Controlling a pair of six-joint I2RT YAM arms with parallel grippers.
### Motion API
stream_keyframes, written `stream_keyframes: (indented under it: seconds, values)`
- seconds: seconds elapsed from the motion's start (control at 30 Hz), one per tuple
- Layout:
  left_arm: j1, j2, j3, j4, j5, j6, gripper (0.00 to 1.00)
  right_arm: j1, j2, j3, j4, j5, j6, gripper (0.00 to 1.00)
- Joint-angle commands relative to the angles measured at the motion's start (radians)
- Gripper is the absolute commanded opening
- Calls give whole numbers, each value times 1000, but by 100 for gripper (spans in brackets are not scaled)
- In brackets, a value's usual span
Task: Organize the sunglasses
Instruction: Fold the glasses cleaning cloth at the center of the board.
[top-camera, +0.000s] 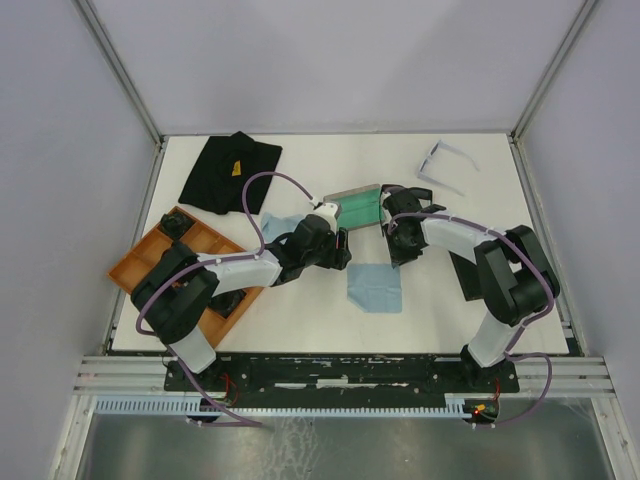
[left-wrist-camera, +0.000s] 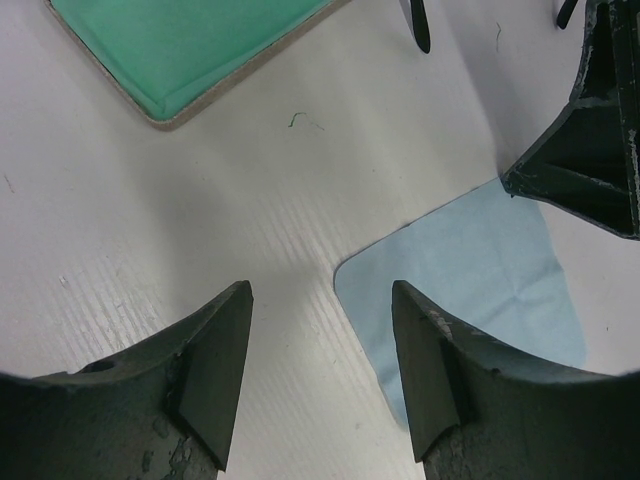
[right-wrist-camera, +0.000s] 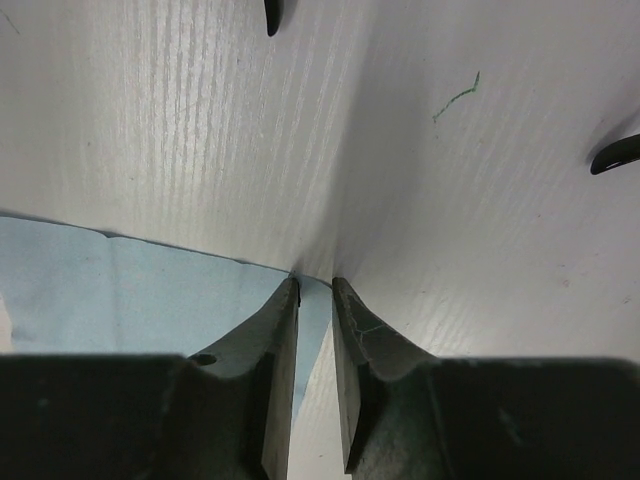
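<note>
The pale lavender sunglasses (top-camera: 445, 160) lie unfolded at the back right of the table. The black sunglasses (top-camera: 400, 191) lie just behind the right wrist, partly hidden; a dark temple tip (left-wrist-camera: 420, 25) shows in the left wrist view. My right gripper (right-wrist-camera: 314, 282) is down on the table, its jaws narrowed to a slim gap around the corner of a light blue cloth (right-wrist-camera: 150, 290). My left gripper (left-wrist-camera: 320, 290) hovers open over bare table beside that same cloth (left-wrist-camera: 480, 270), holding nothing.
An open case with green lining (top-camera: 358, 207) sits between the two grippers. A second blue cloth (top-camera: 280, 225) lies under the left arm. A black cloth (top-camera: 230, 170) lies at the back left, and an orange tray (top-camera: 215, 240) at the left edge.
</note>
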Motion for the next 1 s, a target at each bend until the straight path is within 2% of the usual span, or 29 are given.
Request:
stream_keyframes:
  seconds: [0.0, 0.2, 0.57, 0.8, 0.97]
  values:
    - [-3, -11, 0, 52, 0, 27, 65, 0, 14, -14, -48, 2, 31, 27]
    - [-5, -6, 0, 55, 9, 28, 66, 0, 13, -37, -27, -5, 48, 21]
    - [-4, 53, 34, 60, 57, 35, 66, -2, -41, -82, 79, 20, 62, 0]
    - [-23, 115, 74, 44, 57, 66, 63, -17, -46, -70, 96, 2, 71, 0]
    - [-61, 155, 119, -5, -10, 107, 58, -21, -45, -79, 102, -6, 72, 0]
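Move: The right fingertips are down at the blue cloth's far-right corner; the cloth's middle is some 6 cm back and 5 cm to the left. The left hand hovers about 5 cm above the table with the far-left corner nearly beneath, roughly 1 cm ahead and 1 cm right. From the right hand, the green case lies about 15 cm ahead and 10 cm left, the black sunglasses 14 cm ahead and 3 cm right. Staying low and practically in place, the right hand shuts its partly open fingers completely, pinching the cloth's far-right corner against the table. The left hand waits at first, then sinks about 3 cm and slides some 2 cm to the right, bringing its still well-opened fingers down to the far-left corner. ##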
